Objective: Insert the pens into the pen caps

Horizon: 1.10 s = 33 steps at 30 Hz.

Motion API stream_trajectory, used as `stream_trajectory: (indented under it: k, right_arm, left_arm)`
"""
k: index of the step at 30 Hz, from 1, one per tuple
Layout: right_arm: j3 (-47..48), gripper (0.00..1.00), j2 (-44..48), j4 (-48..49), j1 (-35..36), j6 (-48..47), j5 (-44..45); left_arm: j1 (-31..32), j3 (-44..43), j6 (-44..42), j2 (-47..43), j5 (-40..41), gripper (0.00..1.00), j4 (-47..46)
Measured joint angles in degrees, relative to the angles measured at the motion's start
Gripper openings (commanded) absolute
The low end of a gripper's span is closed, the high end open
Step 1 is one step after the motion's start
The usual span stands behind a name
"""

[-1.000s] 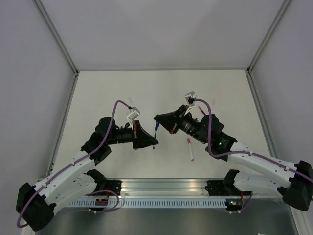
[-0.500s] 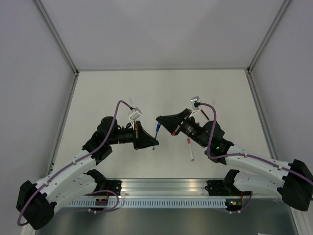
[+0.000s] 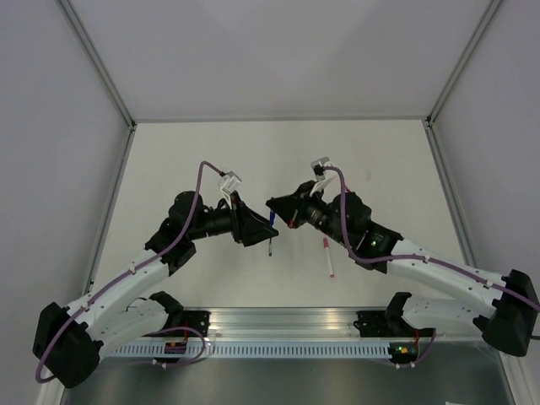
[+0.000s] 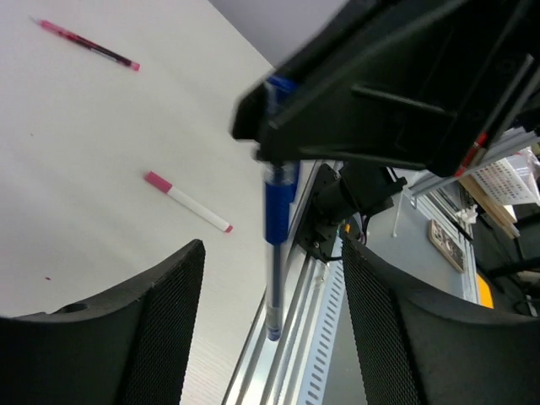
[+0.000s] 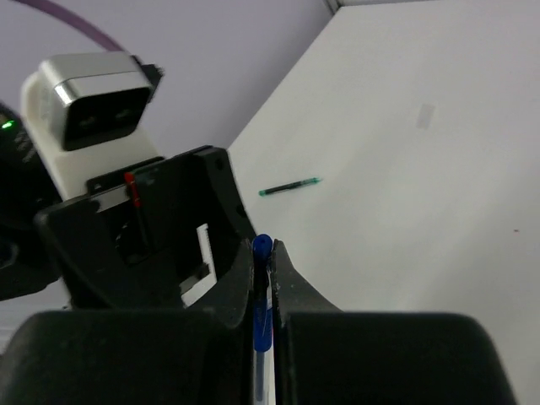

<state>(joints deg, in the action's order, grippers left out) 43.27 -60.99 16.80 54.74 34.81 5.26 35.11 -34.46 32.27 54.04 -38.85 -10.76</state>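
The blue pen [image 3: 270,234] hangs point-up in the air between the two arms, its blue cap [image 5: 261,246] seated on its upper end. My right gripper [image 5: 263,253] is shut on that cap, with the pen's barrel [image 4: 272,287] dangling below it. My left gripper [image 4: 270,278] stands open around the barrel, and its meshed fingers [image 4: 126,337] are well clear of it on both sides. In the top view the left gripper [image 3: 255,229] sits just left of the pen and the right gripper [image 3: 275,208] just above it.
A white pen with reddish ends [image 3: 327,257] lies on the table below the right arm, also in the left wrist view as the white pen [image 4: 187,201]. A red pen [image 4: 84,42] lies farther off. A green pen [image 5: 289,186] lies on the table. The metal rail [image 3: 278,321] runs along the near edge.
My left gripper has opened and let go of the blue pen's barrel. The pen now hangs from the right gripper alone. Both wrists have shifted slightly.
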Motion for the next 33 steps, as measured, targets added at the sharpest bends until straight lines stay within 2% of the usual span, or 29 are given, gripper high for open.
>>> stream_trajectory:
  k: [5, 7, 12, 14, 19, 25, 27, 28, 31, 33]
  right_arm:
    - [11.19, 0.0, -6.23, -12.33, -4.98, -4.13, 0.35]
    - [12.22, 0.0, -7.58, -15.21, -8.22, -4.7, 0.42]
    - [9.94, 0.0, -12.5, -20.33, -12.31, -4.85, 0.37]
    - [7.26, 0.0, -15.72, -21.42, -12.37, -4.81, 0.39]
    - [0.98, 0.0, -22.1, -25.73, -12.37, -4.28, 1.11]
    - [-1.03, 0.01, -23.74, -26.6, -12.37, -3.48, 2.82]
    - [-1.44, 0.09, -24.3, -26.05, -12.37, -3.04, 3.74]
    - [-1.7, 0.19, -24.63, -25.94, -12.37, -2.75, 4.2]
    - [-2.25, 0.36, -25.35, -25.86, -12.37, -2.03, 5.86]
    - [-2.36, 0.38, -25.53, -26.16, -12.37, -1.81, 7.19]
  left_arm:
    - [-0.37, -0.61, -0.22, -1.07, 1.88, 0.86, -0.46]
    - [-0.37, 0.17, -0.44, -1.11, 2.4, 0.88, -0.55]
    - [-0.37, 3.08, -1.6, 0.76, 6.54, 0.93, 1.16]
    - [-0.37, 3.37, -2.14, 3.19, 10.16, 1.0, 2.64]
    - [-0.39, 3.39, -2.84, 8.72, 17.4, 1.0, 5.9]
    - [-0.39, 3.39, -3.43, 9.31, 22.71, 1.0, 8.79]
    - [-0.39, 3.39, -3.5, 9.03, 24.0, 1.0, 9.18]
    - [-0.39, 3.39, -3.54, 8.76, 24.76, 1.0, 9.4]
    - [-0.39, 3.39, -3.74, 7.43, 26.88, 1.0, 10.01]
    - [-0.39, 3.45, -3.82, 6.45, 28.15, 1.0, 10.51]
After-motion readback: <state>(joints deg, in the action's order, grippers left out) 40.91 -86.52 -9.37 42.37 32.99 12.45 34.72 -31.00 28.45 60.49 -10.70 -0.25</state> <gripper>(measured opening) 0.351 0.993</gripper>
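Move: The right hand holds the blue pen by its capped end, hanging; the bare strip where it will lie has its middle about 2 cm back, 12 cm to the right and 28 cm below. The pink-capped marker lies level with that hand and 17 cm right, the red pen 20 cm ahead and 24 cm right, both 28 cm below. From the left hand, the strip is about 2 cm ahead, 13 cm right and 23 cm down. Keeping the blue pen pinched by its cap end, the right hand swings about 8 cm forward clear of the left gripper, then sinks some 27 cm while bearing right and drawing partway back, tipping its fingers from level to steeply down, and opens them about a third to let the pen go just left of the pink-capped marker. The left hand, its fingers already open around the pen, spreads them fully, then drops away down with some forward and left travel, turning counter-clockwise and tipping its fingers down. ##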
